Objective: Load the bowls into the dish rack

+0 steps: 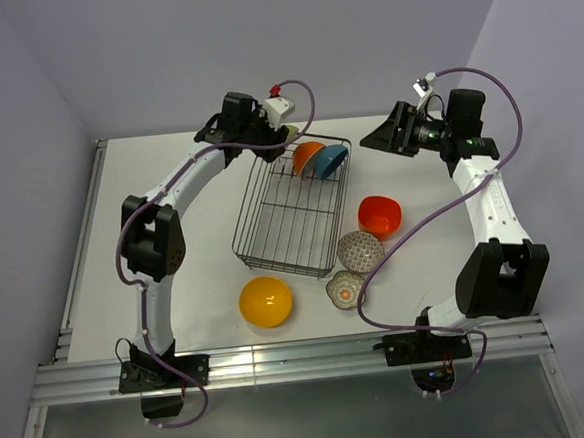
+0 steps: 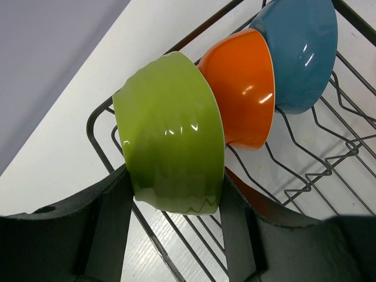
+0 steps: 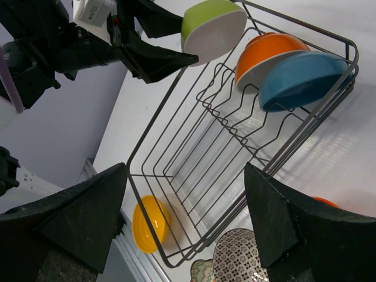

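Observation:
The dish rack of dark wire sits mid-table. At its far end an orange bowl and a blue bowl stand on edge. My left gripper is shut on a green bowl with a white inside, held on edge over the rack's far left corner, right beside the orange bowl. My right gripper hangs open and empty above the table, right of the rack. On the table lie a red-orange bowl, a patterned bowl, a scalloped floral bowl and a yellow bowl.
The rack's near rows of wire hold nothing. The loose bowls sit by the rack's near and right sides. A purple cable runs over the table right of the bowls. Walls close in behind and at both sides.

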### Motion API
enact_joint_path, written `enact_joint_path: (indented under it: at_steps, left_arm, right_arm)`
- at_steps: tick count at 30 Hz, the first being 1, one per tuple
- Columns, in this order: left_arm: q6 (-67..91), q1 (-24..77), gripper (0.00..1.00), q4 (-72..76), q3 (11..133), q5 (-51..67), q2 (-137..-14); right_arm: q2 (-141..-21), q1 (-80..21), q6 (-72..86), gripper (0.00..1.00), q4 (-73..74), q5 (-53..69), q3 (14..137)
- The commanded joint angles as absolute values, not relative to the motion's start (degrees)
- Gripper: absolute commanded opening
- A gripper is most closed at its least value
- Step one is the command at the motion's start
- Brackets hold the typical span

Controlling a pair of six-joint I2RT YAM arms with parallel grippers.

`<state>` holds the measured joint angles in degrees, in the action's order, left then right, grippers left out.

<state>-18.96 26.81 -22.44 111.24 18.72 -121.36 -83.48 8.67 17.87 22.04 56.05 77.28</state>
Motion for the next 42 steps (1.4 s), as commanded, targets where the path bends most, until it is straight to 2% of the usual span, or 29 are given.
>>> enact_joint_path:
  at_steps: [1, 37, 40, 42]
  left_arm:
    - [-19.9, 26.6, 0.0, -21.1, 114.6, 19.4, -121.6]
    - [-20.7, 27.6, 0.01, -23.7, 119.9, 16.0, -130.7]
    - [-20.6, 27.8, 0.05, -24.2, 120.3, 15.0, -131.3]
    - [-20.3, 27.9, 0.15, -24.3, 120.4, 14.7, -131.7]
  right_arm:
    - [-82.5, 9.1, 16.8, 0.88, 21.3, 57.0, 77.2]
    - [-85.5, 9.1, 16.8, 0.88, 21.2, 56.8, 78.5]
    - [-85.7, 9.1, 16.6, 0.88, 21.4, 56.6, 78.4]
    - [-85.9, 9.1, 16.4, 0.88, 21.6, 56.6, 78.5]
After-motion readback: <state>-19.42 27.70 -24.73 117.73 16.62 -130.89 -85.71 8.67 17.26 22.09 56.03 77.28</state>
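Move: The green bowl, already pinched in the left hand, is bound for the free slot in the dish rack beside the orange bowl: about 7 cm below that hand, 2 cm ahead and 2 cm to its right. The orange bowl stands about 5 cm to the hand's right, 1 cm back and 8 cm below, and the blue bowl about 11 cm right, 2 cm back, at the same depth. From the empty right hand the slot lies some 15 cm ahead, 17 cm left and 18 cm below. The green bowl, held tilted with its outside towards the palm, is lowered by the left hand about 5.5 cm towards the slot on the orange bowl's left. The descent comes in two stages with a brief pause about halfway, easing some 2 cm forward and a touch right, the wrist tipping only about 5 degrees. The fingers keep their pinch throughout. ##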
